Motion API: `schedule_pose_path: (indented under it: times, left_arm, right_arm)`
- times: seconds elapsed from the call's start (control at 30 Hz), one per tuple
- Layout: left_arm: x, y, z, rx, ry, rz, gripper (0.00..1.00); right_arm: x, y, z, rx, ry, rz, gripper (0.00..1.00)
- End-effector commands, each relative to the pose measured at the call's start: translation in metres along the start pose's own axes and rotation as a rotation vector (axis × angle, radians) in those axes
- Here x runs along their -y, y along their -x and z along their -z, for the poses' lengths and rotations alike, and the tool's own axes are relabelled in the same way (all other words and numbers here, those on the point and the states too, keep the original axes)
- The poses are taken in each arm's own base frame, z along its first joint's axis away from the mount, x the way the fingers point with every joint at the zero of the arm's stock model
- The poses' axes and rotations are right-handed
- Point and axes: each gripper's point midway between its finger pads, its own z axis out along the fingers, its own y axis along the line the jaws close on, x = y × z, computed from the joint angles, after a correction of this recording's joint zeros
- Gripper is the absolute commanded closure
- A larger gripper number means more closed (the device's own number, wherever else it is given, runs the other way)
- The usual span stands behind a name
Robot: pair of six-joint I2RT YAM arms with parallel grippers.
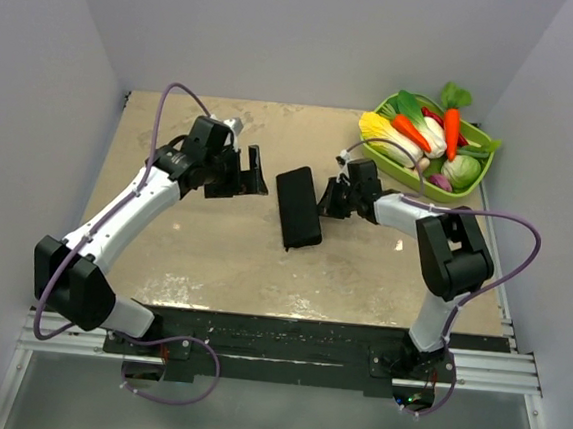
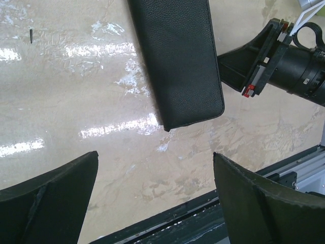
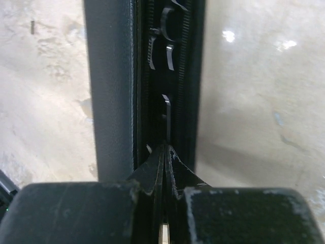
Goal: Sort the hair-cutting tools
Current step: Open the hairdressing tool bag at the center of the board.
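Observation:
The flat black folding case [image 1: 298, 208] lies mid-table; it also shows in the left wrist view [image 2: 177, 56]. My right gripper [image 1: 332, 198] sits at its right edge. In the right wrist view the case [image 3: 109, 76] is seen edge-on and slightly open, with silver scissors parts [image 3: 167, 51] glinting inside. The right gripper [image 3: 166, 148] is shut, its tips in the slot, with nothing between them. My left gripper [image 1: 254, 172] hangs open and empty left of the case [image 2: 155, 155]. No combs show.
A green basket [image 1: 384, 111] of toy vegetables stands at the back right. The right arm's gripper [image 2: 244, 66] shows beside the case in the left wrist view. The table's front rail [image 2: 203, 213] lies below the left fingers. A tiny dark speck [image 2: 31, 34] lies on the table.

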Motion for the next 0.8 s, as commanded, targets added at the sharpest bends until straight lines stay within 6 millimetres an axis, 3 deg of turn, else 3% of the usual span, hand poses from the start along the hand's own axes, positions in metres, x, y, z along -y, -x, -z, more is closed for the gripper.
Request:
schedule_pose_path:
  times: [0.0, 0.07, 0.23, 0.37, 0.4, 0.47, 0.53, 0.77]
  left_arm:
    - [0.007, 0.008, 0.010, 0.052, -0.052, -0.003, 0.02]
    - [0.005, 0.007, 0.010, 0.058, -0.047, 0.001, 0.01]
    - [0.007, 0.018, 0.026, 0.118, -0.057, 0.014, 0.02]
    - [0.009, 0.028, 0.043, 0.176, -0.062, 0.018, 0.02]
    - [0.009, 0.030, 0.048, 0.192, -0.063, 0.018, 0.02]
    - [0.009, 0.030, 0.050, 0.193, -0.062, 0.023, 0.02]
    - [0.008, 0.029, 0.052, 0.196, -0.063, 0.023, 0.02]
    - [-0.003, 0.004, 0.028, 0.125, -0.069, 0.047, 0.02]
  right_arm:
    - [-0.052, 0.026, 0.013, 0.066, 0.118, 0.105, 1.00]
    - [-0.066, 0.026, 0.015, 0.068, 0.146, 0.133, 1.00]
    - [-0.125, 0.011, 0.016, 0.037, 0.265, 0.213, 1.00]
    - [-0.163, -0.013, 0.004, -0.029, 0.345, 0.262, 1.00]
    - [-0.172, -0.011, 0.002, -0.027, 0.363, 0.275, 1.00]
    - [-0.172, -0.032, -0.011, -0.093, 0.349, 0.278, 1.00]
    - [-0.170, -0.039, -0.017, -0.114, 0.345, 0.267, 1.00]
    - [-0.155, -0.042, -0.016, -0.118, 0.264, 0.290, 1.00]
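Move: The hairdressing bag lies shut save for its lid, already a little raised at the right hand's closed fingertips; its middle is about 5 cm left of them, level fore and aft, some 2 cm lower. The zip pull sits about 9 cm back and 7 cm left, the vegetable basket roughly 18 cm ahead and 24 cm right. From the open left hand the bag is some 7 cm ahead, 13 cm right and 18 cm below. Shut right fingers swing the bag's lid about 15 cm left and back, up then down; left hand rises. ##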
